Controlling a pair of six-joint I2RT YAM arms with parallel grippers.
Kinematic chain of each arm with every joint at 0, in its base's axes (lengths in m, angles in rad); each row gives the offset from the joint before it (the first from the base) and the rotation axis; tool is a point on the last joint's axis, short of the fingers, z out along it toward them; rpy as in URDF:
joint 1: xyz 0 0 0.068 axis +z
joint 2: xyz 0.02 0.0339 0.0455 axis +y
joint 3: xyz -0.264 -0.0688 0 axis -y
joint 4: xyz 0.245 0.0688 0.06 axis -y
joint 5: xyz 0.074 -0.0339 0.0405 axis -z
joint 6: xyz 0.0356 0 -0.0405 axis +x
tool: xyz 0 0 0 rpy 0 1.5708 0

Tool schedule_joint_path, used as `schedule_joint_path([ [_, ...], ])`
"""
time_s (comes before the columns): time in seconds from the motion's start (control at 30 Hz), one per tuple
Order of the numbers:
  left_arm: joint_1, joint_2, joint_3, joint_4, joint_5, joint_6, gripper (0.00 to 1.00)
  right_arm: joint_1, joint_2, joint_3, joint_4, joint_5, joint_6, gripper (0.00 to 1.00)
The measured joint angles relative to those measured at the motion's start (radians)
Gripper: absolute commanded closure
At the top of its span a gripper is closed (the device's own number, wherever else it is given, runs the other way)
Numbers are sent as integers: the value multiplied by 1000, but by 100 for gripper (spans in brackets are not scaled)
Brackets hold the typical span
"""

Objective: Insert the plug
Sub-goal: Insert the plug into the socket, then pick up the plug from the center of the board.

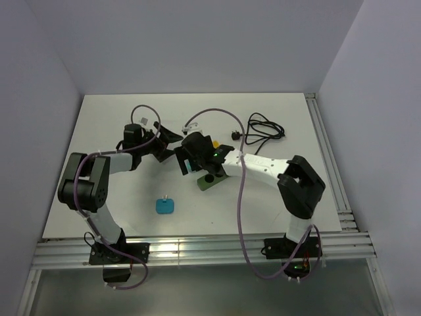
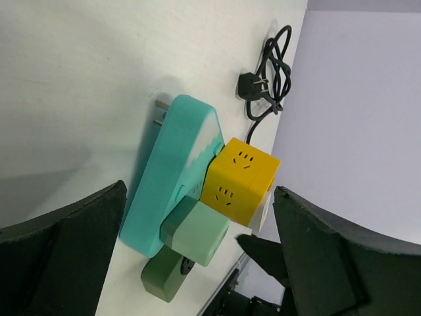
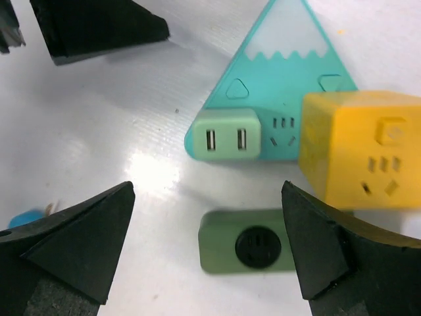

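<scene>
A mint-green plug block (image 3: 225, 135) with two USB slots sits seated in the lower corner of the teal mountain-shaped socket strip (image 3: 279, 72), which lies flat on the table. A yellow socket cube (image 3: 362, 151) is attached at the strip's other corner. My right gripper (image 3: 207, 191) hangs open above the strip and holds nothing. My left gripper (image 2: 200, 197) is open too, facing the same strip (image 2: 174, 178) and mint block (image 2: 197, 234) from the side. A small blue plug (image 1: 164, 206) lies apart, nearer the front.
A dark green adapter (image 3: 250, 249) with a round black socket lies just beside the strip. A black coiled cable (image 1: 263, 128) with its plug rests at the back right. Both grippers (image 1: 164, 139) (image 1: 187, 158) crowd the table's middle. White walls enclose the table.
</scene>
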Motion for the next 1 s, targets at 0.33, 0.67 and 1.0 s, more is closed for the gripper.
schedule_joint_path([
  [0.33, 104, -279, -109, -214, -102, 115, 1, 106, -140, -76, -76, 33, 199, 0],
  [0.67, 106, -631, -134, -567, -312, 245, 1, 350, -132, -148, -122, 196, 560, 0],
  [1.0, 106, -780, -109, -806, -409, 275, 0, 496, 102, 146, -283, 325, 801, 0],
])
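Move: The blue plug lies about 12 cm back from the right hand, 9 cm to its left and some 7 cm below. The green plug already sits in the teal socket board about 5 cm ahead of that hand and straight in line, the board's middle 8 cm ahead and 2 cm right; the green strip's middle is about 3 cm ahead and 13 cm right. From the left hand, the blue plug lies roughly 20 cm back and 5 cm left. Leave the green plug and sweep the empty right gripper back about 17 cm, then increasingly left by some 9 cm, towards the blue plug: rise briefly first, then sink to the starting height, turning clockwise about 15 degrees, fingers still wide open. Meanwhile withdraw the open left gripper left and back, some 15 cm away from the teal board, rising about 6 cm and rolling its left side up. ##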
